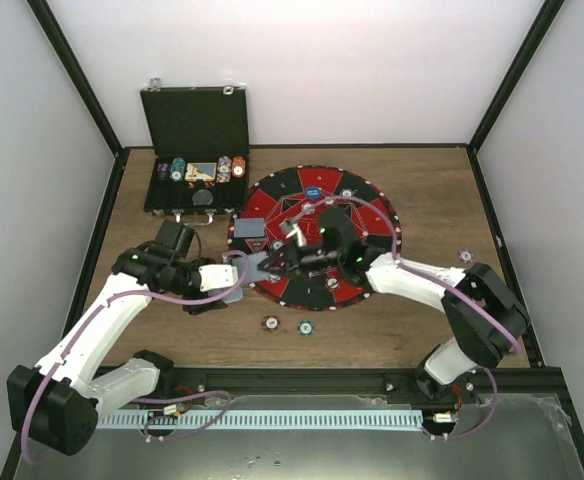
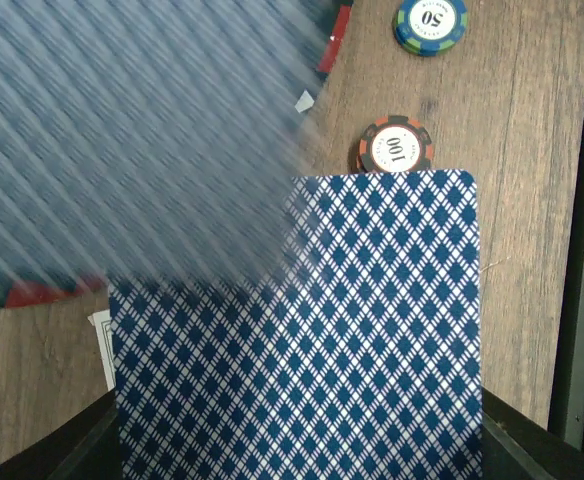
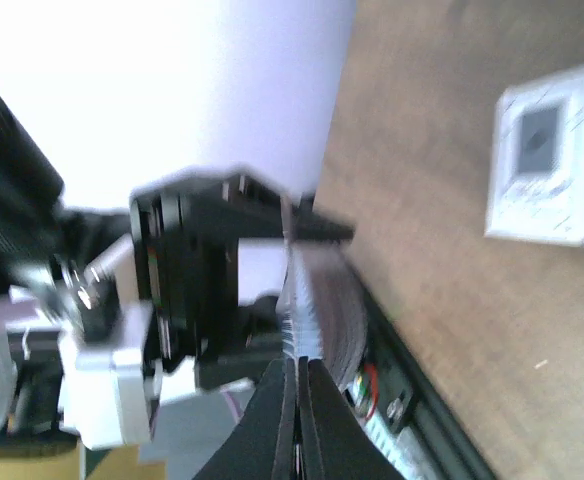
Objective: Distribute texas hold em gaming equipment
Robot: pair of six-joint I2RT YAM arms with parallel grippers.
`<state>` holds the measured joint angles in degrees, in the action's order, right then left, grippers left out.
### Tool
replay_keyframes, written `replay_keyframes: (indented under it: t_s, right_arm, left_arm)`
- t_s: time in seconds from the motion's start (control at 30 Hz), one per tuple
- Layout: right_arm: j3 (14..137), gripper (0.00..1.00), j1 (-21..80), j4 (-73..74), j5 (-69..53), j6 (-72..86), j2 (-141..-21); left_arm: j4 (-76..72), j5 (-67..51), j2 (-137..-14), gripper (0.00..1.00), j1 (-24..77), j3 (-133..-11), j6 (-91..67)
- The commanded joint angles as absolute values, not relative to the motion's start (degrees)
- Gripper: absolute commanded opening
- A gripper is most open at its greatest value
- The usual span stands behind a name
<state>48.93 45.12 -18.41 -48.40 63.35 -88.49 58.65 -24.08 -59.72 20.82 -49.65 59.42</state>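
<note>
My left gripper [image 1: 240,274] is shut on a deck of playing cards [image 2: 372,340] with a blue diamond-patterned back, held over the near left rim of the mat. In the left wrist view the top card [image 2: 122,130] is a blur, slid off up and to the left. My right gripper [image 3: 298,368] is shut on the edge of that card [image 3: 307,300], right beside the left gripper [image 3: 187,270]. Below the deck, two poker chips lie on the wood: a brown-red one [image 2: 396,147] and a teal one [image 2: 430,22]. One face-down card [image 1: 249,228] lies on the mat.
The round red-and-black mat [image 1: 357,215] fills the table's middle. An open black case [image 1: 197,120] with chip rows stands at the back left. Another chip [image 1: 465,256] lies right of the mat. A white rectangular thing [image 3: 550,150] lies on the wood in the right wrist view.
</note>
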Motion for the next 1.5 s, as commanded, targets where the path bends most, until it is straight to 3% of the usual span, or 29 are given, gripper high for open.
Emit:
replay_keyframes:
  t_s: [0.0,0.2,0.4,0.67,0.9,1.03,1.1,1.13,1.33,1.47]
  right_arm:
    - [51.6,0.01,34.9,-12.3,-51.2,58.1,-86.2]
    - [58.9,0.01,24.5,-5.5,-54.9,52.1,-93.5]
    - [78.4,0.01,18.3,5.0,-53.3,45.0,-110.5]
    - [107.7,0.01,16.0,21.4,-45.9,39.5,-134.9]
    - [122.3,0.01,15.2,28.3,-39.8,38.2,-145.2]
    - [125.5,0.12,14.8,30.0,-36.6,36.8,-145.1]
    - [126.2,0.38,14.7,31.3,-35.1,36.0,-144.4]
    - [126.4,0.45,14.6,32.2,-34.2,35.5,-144.0]
    - [123.5,0.52,14.6,35.5,-29.1,33.7,-134.8]
    - [112.7,0.56,16.3,32.4,-27.6,34.5,-124.0]
  left_arm:
    - [60.4,-23.5,-59.3,0.07,20.8,-50.5,60.2]
    - [60.9,-23.6,-59.2,0.07,20.8,-51.1,60.2]
    - [61.7,-23.3,-58.7,0.07,20.8,-51.1,60.2]
    - [62.6,-23.1,-58.0,0.07,20.8,-51.4,60.4]
    - [63.1,-23.8,-57.5,0.07,20.8,-51.1,60.5]
    - [63.0,-23.7,-57.4,0.07,20.8,-51.0,60.7]
    - [62.9,-23.8,-57.5,0.07,20.8,-51.1,60.6]
    - [63.0,-23.9,-57.5,0.07,20.8,-51.2,60.4]
    - [62.8,-23.8,-57.0,0.07,20.8,-50.7,60.0]
    - [62.3,-23.7,-57.6,0.07,20.8,-50.7,59.6]
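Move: The right hand already holds the card, pulled clear of the deck. The card's place, a bare seat on the black-and-red mat, is some 39 cm ahead, 6 cm to the right and 18 cm below. At that height, the blue disc is 5 cm right of that spot, a chip stack 7 cm nearer and 3 cm right of it, and the first card about 14 cm nearer and 14 cm left. From the left hand, the spot lies roughly 41 cm ahead and 21 cm right. Swing the right gripper far forward over the mat, about 36 cm, drifting right early on, then sink some 14 cm towards the seat beside the blue disc while the fingers tip further down and turn clockwise. Open them about halfway to let go of the card, then lift off up and to the right. The left gripper keeps its hold on the deck. ##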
